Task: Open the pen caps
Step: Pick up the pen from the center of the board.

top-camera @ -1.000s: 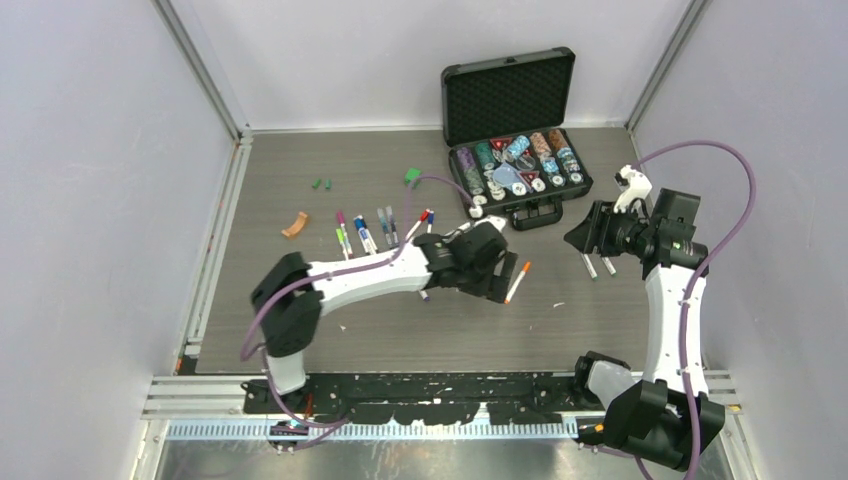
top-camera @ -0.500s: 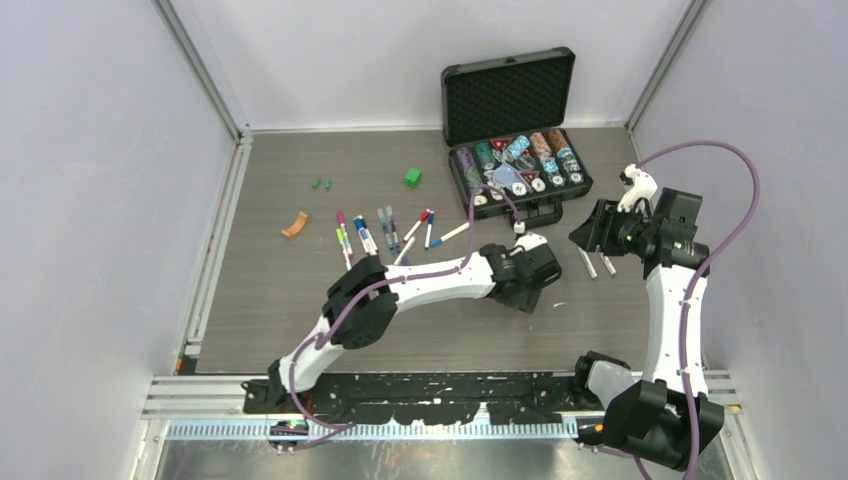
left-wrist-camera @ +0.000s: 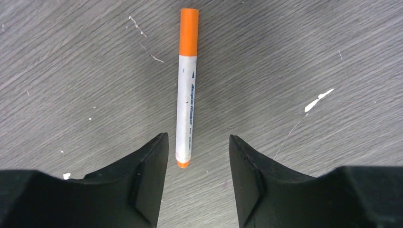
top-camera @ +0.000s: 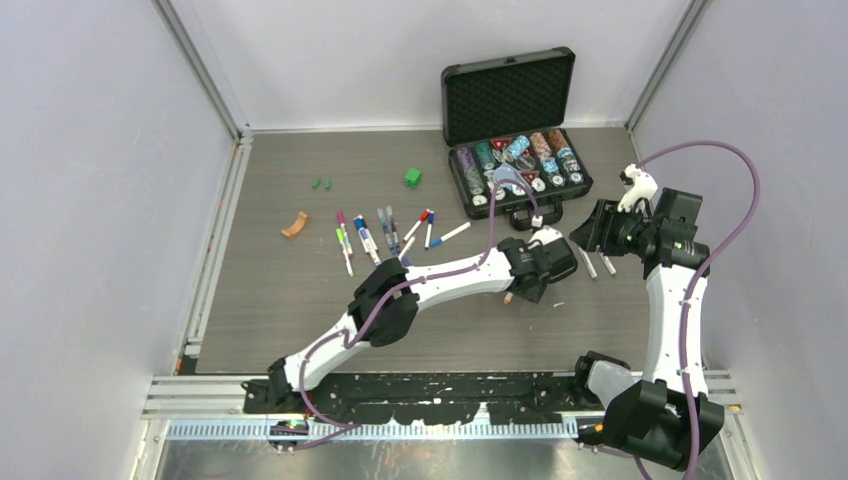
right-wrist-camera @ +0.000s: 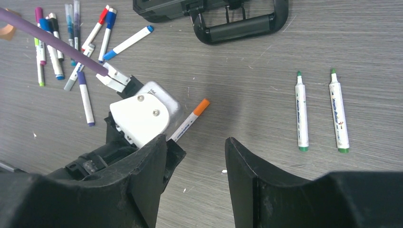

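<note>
An orange-capped pen (left-wrist-camera: 185, 109) lies flat on the table, its orange cap (left-wrist-camera: 188, 31) pointing away from my left gripper (left-wrist-camera: 197, 142). That gripper is open and hovers over the pen's rear end, which sits between the fingertips, nearer the left one, with nothing gripped. In the top view the left gripper (top-camera: 532, 278) hides most of this pen. My right gripper (right-wrist-camera: 195, 142) is open and empty, just right of the left one; it shows in the top view (top-camera: 592, 228) as well. Two pens with bare green tips (right-wrist-camera: 300, 114) (right-wrist-camera: 339, 114) lie side by side to the right.
An open black case (top-camera: 515, 150) of poker chips stands at the back, its handle (right-wrist-camera: 242, 28) toward me. A cluster of pens (top-camera: 385, 232) lies at centre left. A green cube (top-camera: 412, 177), two small green caps (top-camera: 321, 184) and an orange curved piece (top-camera: 295, 224) lie beyond.
My left arm has moved a little to the right and down until its gripper is over the orange-capped pen, and its jaws have narrowed. The right gripper has barely moved.
</note>
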Action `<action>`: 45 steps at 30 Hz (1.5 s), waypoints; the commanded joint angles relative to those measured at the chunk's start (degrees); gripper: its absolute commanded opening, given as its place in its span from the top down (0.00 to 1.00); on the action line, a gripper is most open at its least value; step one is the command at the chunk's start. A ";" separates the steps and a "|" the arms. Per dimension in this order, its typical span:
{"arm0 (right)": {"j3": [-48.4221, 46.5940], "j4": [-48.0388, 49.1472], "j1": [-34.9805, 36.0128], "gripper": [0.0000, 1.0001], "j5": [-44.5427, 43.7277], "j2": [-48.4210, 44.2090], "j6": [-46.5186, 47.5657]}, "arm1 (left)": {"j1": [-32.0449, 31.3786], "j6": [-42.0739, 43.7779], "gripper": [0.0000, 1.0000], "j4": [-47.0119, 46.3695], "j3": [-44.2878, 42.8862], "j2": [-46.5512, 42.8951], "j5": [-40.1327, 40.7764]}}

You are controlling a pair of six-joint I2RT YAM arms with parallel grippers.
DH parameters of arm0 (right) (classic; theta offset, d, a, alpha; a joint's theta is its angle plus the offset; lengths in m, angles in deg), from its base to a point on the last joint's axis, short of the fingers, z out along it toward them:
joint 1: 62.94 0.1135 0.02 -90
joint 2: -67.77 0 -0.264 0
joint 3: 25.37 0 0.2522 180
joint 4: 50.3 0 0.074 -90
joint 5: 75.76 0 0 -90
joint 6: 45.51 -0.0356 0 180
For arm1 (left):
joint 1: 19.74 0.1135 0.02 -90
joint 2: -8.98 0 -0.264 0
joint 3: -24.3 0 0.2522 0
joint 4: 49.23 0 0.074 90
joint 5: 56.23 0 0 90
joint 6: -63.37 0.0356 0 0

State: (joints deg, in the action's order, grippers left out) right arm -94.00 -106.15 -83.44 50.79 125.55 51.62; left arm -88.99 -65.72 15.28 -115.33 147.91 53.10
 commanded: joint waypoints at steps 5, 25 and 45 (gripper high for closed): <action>-2.27 1.13 -0.35 0.46 0.88 -0.76 -0.11 | 0.58 1.65 0.53 1.92 -4.49 2.31 1.52; -2.26 1.15 -0.34 0.46 2.13 -0.73 0.16 | 2.08 1.13 0.67 1.28 -4.93 4.83 -0.62; -1.73 0.40 -0.34 0.46 4.53 0.07 1.14 | 3.15 1.55 1.00 -6.21 7.13 -6.48 0.05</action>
State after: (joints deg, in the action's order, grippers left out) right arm -94.00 -106.17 -83.44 52.80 125.53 51.82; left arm -86.54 -64.91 13.29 -114.26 149.95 52.03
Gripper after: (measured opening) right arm 0.541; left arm 0.056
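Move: The orange-capped pen lies low ahead of the left hand, its middle about 5 cm forward, 1 cm right and 3 cm below, its tail end close to the fingertips. The nearer green pen lies about 12 cm to the right of the orange pen's middle and 4 cm farther out than it; the purple-capped pen is about 23 cm to its left and level with it. From the right hand, the orange pen is roughly 9 cm left, 1 cm ahead and 17 cm below. Down and forward together, the left hand eases about 2.5 cm lower and 2 cm outward onto the orange-capped pen, edging slightly left to bring the barrel between its fingers. The half-open fingers narrow on the way down, then, with the hand almost still, shut quickly and pinch the white barrel near its tail end, cap pointing away; the wrist hardly turns. ##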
